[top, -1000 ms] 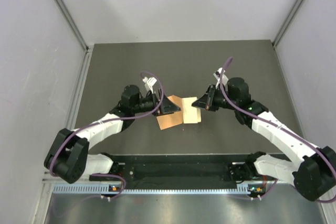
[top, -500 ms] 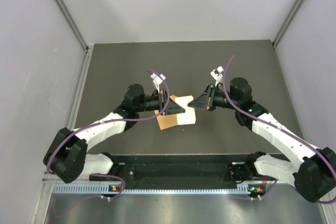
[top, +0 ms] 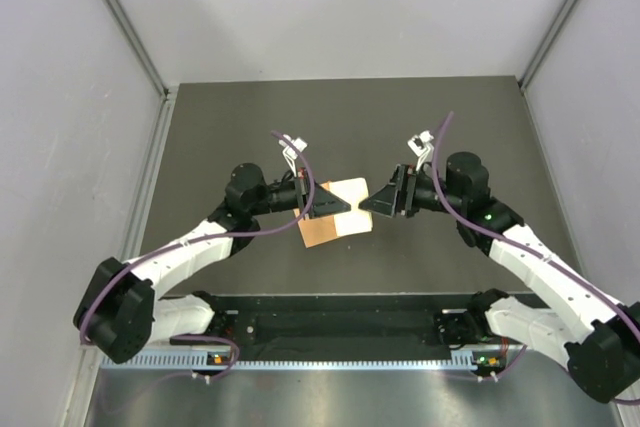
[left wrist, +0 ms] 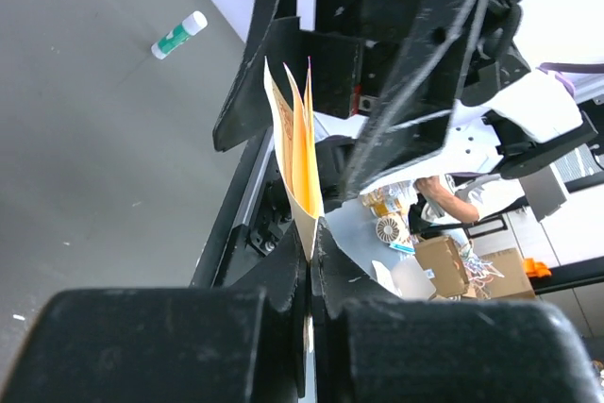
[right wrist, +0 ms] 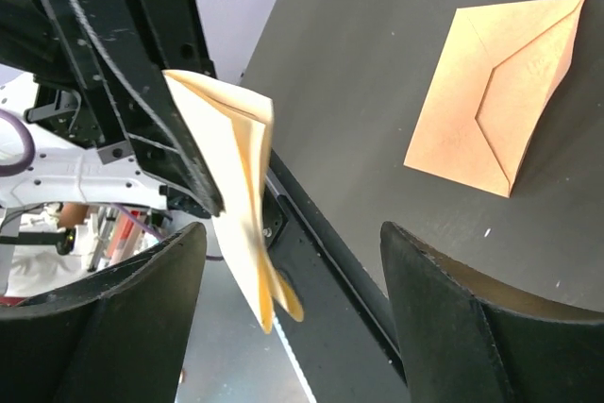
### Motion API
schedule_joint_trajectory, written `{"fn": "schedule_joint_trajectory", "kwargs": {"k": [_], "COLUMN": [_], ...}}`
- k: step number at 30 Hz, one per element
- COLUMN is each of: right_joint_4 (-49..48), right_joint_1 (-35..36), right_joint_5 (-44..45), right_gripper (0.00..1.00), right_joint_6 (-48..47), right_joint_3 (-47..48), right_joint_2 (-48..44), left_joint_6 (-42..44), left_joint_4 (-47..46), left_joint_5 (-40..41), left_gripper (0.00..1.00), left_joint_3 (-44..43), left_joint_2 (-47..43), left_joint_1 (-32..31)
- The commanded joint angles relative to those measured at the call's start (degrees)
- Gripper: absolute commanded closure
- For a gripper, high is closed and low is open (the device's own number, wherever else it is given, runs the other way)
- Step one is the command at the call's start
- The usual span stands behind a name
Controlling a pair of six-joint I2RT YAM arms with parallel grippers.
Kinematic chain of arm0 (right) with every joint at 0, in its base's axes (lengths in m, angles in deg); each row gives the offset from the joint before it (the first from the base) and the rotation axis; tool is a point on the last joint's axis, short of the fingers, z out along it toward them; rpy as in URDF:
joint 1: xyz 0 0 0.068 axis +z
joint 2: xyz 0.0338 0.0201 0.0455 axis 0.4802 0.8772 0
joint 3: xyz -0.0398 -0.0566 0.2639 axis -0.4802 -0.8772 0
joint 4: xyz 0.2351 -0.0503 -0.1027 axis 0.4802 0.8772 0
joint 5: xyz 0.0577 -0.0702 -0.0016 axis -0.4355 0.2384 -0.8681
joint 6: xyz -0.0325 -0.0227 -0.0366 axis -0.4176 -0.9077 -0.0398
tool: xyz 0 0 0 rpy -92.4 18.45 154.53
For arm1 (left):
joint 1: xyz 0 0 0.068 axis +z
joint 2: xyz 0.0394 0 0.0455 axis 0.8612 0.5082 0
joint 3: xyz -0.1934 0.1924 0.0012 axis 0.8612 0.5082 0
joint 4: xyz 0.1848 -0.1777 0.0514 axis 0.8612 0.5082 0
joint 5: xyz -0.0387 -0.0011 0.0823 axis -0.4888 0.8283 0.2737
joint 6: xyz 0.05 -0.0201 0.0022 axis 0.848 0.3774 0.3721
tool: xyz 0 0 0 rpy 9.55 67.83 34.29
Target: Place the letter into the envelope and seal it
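The letter (top: 352,211), a folded pale cream sheet, hangs in the air between the two arms. My left gripper (top: 338,207) is shut on its edge, and the left wrist view shows the letter (left wrist: 300,162) pinched between the closed tips of that gripper (left wrist: 311,233). My right gripper (top: 367,204) faces it from the right, open. In the right wrist view the letter (right wrist: 234,186) hangs loose between the spread fingers of the right gripper (right wrist: 293,238), touching neither. The orange envelope (top: 314,233) lies flat on the table below, flap side up (right wrist: 495,92).
A small glue stick (left wrist: 179,34) with a green label lies on the dark table (top: 250,127). Grey walls (top: 80,97) close in the left and right sides. The black base rail (top: 340,325) runs along the near edge.
My left gripper has closed on the letter. My right gripper, which held it before, has opened and let go. The letter has shifted slightly left and up above the envelope.
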Motion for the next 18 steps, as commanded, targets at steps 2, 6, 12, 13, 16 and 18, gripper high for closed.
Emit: {"fn": "schedule_joint_trajectory", "kwargs": {"k": [2, 6, 12, 13, 16, 18], "right_joint_4": [-5.8, -15.8, -18.8, -17.9, -7.2, -1.9], "right_joint_1": [0.4, 0.4, 1.1, 1.1, 1.0, 0.9], "right_joint_5": [-3.9, -9.0, -12.0, -12.2, -4.9, 0.6], "right_gripper": [0.35, 0.53, 1.00, 1.00, 1.00, 1.00], "right_joint_6": [0.2, 4.8, 5.9, 5.5, 0.3, -2.8], "right_joint_3": [2.2, 1.9, 3.1, 3.4, 5.0, 6.4], "right_joint_2": [0.5, 3.0, 6.8, 7.1, 7.7, 8.3], "left_joint_6": [-0.5, -0.7, -1.4, -1.4, 2.9, 7.2], "left_joint_4": [-4.6, -4.6, -4.8, -4.3, 8.7, 24.7], "left_joint_5": [-1.0, -0.9, -0.5, -0.1, 6.9, 14.8], "left_gripper": [1.00, 1.00, 0.86, 0.77, 0.26, 0.01], "left_joint_3": [-0.2, -0.3, -0.7, -0.9, -2.3, -3.9], "left_joint_2": [-1.5, -0.7, 0.0, -0.2, -2.4, -4.2], "left_joint_1": [-0.3, -0.3, -0.3, -0.3, 0.3, 1.0]}}
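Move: The folded letter, pinched in the left fingertips, stands with its middle about 4 cm to the right hand's left and 2 cm above it, level fore and aft; the left fingertips on it are also some 4 cm left and about 1 cm higher. The orange envelope lies on the table about 5 cm ahead, 9 cm left and 18 cm below. From the left hand the letter's middle is about 1 cm right and 1 cm up. The open right hand reaches left about 2.5 cm to the letter and rises about 2 cm, easing back down by nearly 1 cm at the end, while its wrist turns under 10 degrees counter-clockwise and its fingers close right up to pinch the letter beside the left fingertips. The left hand holds the letter practically still in the air until the right fingers have nearly shut, then spreads its own fingers wide to let go, without yet drawing off. ##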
